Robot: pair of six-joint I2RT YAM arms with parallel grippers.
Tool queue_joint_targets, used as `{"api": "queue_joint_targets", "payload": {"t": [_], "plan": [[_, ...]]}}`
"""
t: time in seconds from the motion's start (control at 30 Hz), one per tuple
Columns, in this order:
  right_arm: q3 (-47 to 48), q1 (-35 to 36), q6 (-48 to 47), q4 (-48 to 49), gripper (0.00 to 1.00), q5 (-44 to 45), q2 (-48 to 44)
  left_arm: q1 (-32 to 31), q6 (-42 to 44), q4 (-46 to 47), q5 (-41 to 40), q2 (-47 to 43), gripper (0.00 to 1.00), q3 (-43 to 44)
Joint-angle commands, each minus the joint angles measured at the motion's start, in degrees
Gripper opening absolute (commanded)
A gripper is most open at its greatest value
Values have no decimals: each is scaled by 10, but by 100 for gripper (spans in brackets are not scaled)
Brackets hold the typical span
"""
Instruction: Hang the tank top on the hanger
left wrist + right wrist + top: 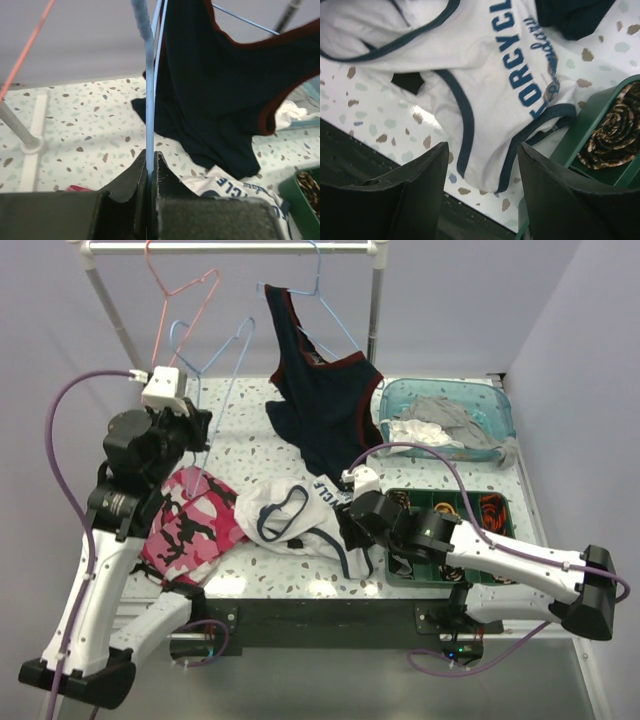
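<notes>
The tank top [288, 512] lies crumpled on the speckled table, white with navy trim and blue lettering. In the right wrist view the tank top [490, 75] spreads just beyond my fingers. My right gripper [346, 522] hovers at its right edge, open [482, 152], with a navy-trimmed fold below the gap and nothing pinched. The hanger [236, 368], thin light blue wire, stands tilted at the back left. My left gripper [203, 432] is shut on its wire, and the left wrist view shows the hanger [149, 100] rising straight out of the shut left gripper [149, 167].
A dark navy top with red trim [322, 390] hangs from the rail on another hanger, its hem touching the table. A pink wire hanger [183, 288] hangs at left. A pink camouflage garment [195, 522] lies front left. A clear bin [497, 405] and a green tray [500, 502] sit right.
</notes>
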Motion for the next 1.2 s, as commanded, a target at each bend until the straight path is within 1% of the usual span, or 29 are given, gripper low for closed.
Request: {"api": "queue_joint_targets", "payload": {"t": [0.0, 0.03, 0.1, 0.13, 0.23, 0.37, 0.4, 0.43, 0.47, 0.53, 0.57, 0.63, 0.67, 0.77, 0.87, 1.0, 1.1, 1.13, 1.17], "plan": [[-12, 60, 39, -26, 61, 29, 11, -23, -55, 11, 60, -51, 0, -81], [-20, 92, 63, -28, 60, 41, 19, -29, -59, 10, 60, -68, 0, -93], [-36, 123, 93, -33, 59, 62, 32, -45, -72, 10, 63, -81, 0, -123], [-39, 157, 125, -39, 58, 89, 36, -50, -75, 9, 64, -89, 0, -131], [-45, 214, 189, -51, 57, 129, 54, -77, -89, 16, 59, -102, 0, -166], [-65, 249, 247, -40, 52, 141, 78, -133, -115, 25, 29, -96, 0, -191], [-67, 259, 256, -37, 52, 143, 98, -167, -118, 30, 7, -93, 0, -195], [-67, 262, 271, -36, 52, 149, 109, -187, -122, 30, -23, -88, 0, -195], [-66, 263, 276, -33, 51, 157, 120, -226, -127, 30, -65, -85, 0, -193], [-68, 263, 289, -23, 49, 169, 144, -263, -132, 26, -106, -72, 0, -183], [-70, 264, 293, -19, 48, 177, 149, -293, -137, 24, -139, -68, 0, -180], [-73, 263, 293, 4, 46, 187, 159, -320, -141, 23, -169, -55, 0, -173], [-72, 263, 293, 6, 45, 194, 164, -343, -146, 21, -196, -51, 0, -170], [-58, 260, 301, 2, 44, 222, 193, -385, -154, 13, -247, -40, 0, -160], [-66, 245, 297, 32, 41, 227, 211, -405, -161, 2, -276, -33, 0, -146], [-80, 233, 305, 57, 39, 241, 223, -408, -161, -16, -277, -33, 0, -124], [-84, 225, 306, 57, 29, 259, 218, -408, -158, -35, -271, -37, 0, -110], [-84, 222, 302, 55, 18, 266, 215, -408, -158, -41, -270, -39, 0, -106], [-83, 217, 295, 55, 12, 267, 205, -408, -155, -52, -259, -40, 0, -105]]}}
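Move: The hem corner of the white tank top lies about 7 cm back, 1 cm left and 14 cm below the open right gripper. The green tray is about 2 cm ahead and 23 cm right of that gripper, and the dark top's lower end some 13 cm ahead and 1 cm left. From the left gripper, the tank top's middle is about 7 cm back, 14 cm right and 36 cm down; the pink camo cloth is 8 cm back and 11 cm left. Draw the right gripper back about 10 cm while sinking some 12 cm, then ease it forward 3–4 cm at the end as the fingers close around the dark-trimmed hem corner. Meanwhile swing the left gripper, still gripping the blue hanger, back, right and down over the tank top, tipping it some 15 degrees down and turning it clockwise, then lift it slightly. ##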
